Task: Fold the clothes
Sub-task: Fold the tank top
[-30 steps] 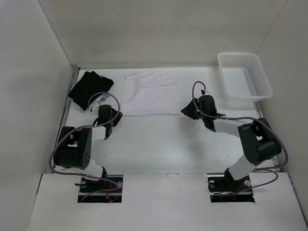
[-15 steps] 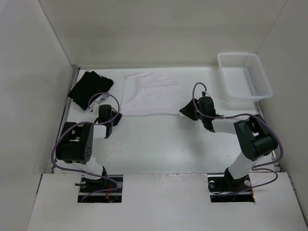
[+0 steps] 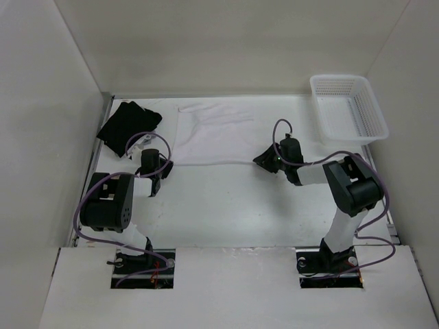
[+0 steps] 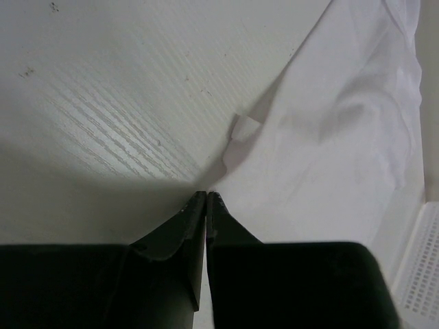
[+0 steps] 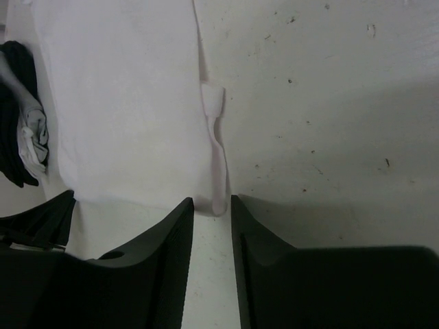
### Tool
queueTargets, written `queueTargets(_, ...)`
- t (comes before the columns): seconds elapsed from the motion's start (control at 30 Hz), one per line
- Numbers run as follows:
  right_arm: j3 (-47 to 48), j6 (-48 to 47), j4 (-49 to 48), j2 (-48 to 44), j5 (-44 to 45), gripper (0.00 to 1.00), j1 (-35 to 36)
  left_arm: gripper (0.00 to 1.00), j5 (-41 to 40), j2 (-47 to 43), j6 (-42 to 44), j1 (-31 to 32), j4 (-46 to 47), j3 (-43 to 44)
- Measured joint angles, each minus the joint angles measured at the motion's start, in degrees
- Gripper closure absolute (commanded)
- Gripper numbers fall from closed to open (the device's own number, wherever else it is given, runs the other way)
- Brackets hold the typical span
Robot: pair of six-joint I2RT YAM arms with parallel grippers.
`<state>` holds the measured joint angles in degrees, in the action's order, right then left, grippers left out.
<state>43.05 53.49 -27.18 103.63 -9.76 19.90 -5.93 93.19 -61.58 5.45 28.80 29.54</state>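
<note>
The clothes (image 3: 212, 133) are one white garment lying flat at the back middle of the table. My left gripper (image 3: 167, 165) sits low at its near-left corner. In the left wrist view the jaws (image 4: 206, 195) are pressed together, with the cloth (image 4: 329, 151) edge running right into the tips. My right gripper (image 3: 260, 161) is at the near-right corner. Its fingers (image 5: 212, 203) stand apart on either side of the garment's folded hem (image 5: 217, 164), whose end lies between the tips without being pinched.
A black garment pile (image 3: 129, 125) lies at the back left, also at the left edge of the right wrist view (image 5: 17, 116). A white mesh basket (image 3: 348, 110) stands at the back right. Enclosure walls border the table on the left, back and right.
The left jaws have closed at the garment's near-left corner. The right gripper has edged left up to the near-right corner, and the hem now reaches between its fingers.
</note>
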Motion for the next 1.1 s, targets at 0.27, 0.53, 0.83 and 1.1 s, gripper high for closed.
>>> queueTargets(0.27,1.1,1.6,-0.4,2.0,-0.4,0.96,0.0,1.00,-0.3,0.7,-0.6,0.3,1.4,0.0)
queueTargets(0.53,-5.0,-0.5,1.4,-14.9,3.0,0.97,1.1,1.00,-0.6,-15.9,0.8,4.0,-4.1,-1.2)
queueTargets(0.83,-0.1,-10.5,21.0,-58.3,14.4,0.96,13.4,1.00,-4.2,-61.0,6.0,6.3,-23.4,4.8)
queueTargets(1.1,10.1,-15.4,38.6,-70.2,28.4,0.95,29.3,1.00,-5.9,-71.0,8.0,10.4,-36.0,12.3)
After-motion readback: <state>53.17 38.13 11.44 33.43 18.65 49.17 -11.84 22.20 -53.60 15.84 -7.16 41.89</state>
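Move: The tank top's near right corner lies between the right hand's open fingertips, within about 1 cm and a touch below; it is level with the left hand and about 27 cm to its right. The left hand already grips the near left corner. The tank top's middle lies about 11 cm ahead of the left hand and 14 cm to its right; the black clothes are some 13 cm ahead and 13 cm left of that hand. Right fingers pinch their corner, then both hands raise the tank top fast, about 36 cm up, 18 back. ##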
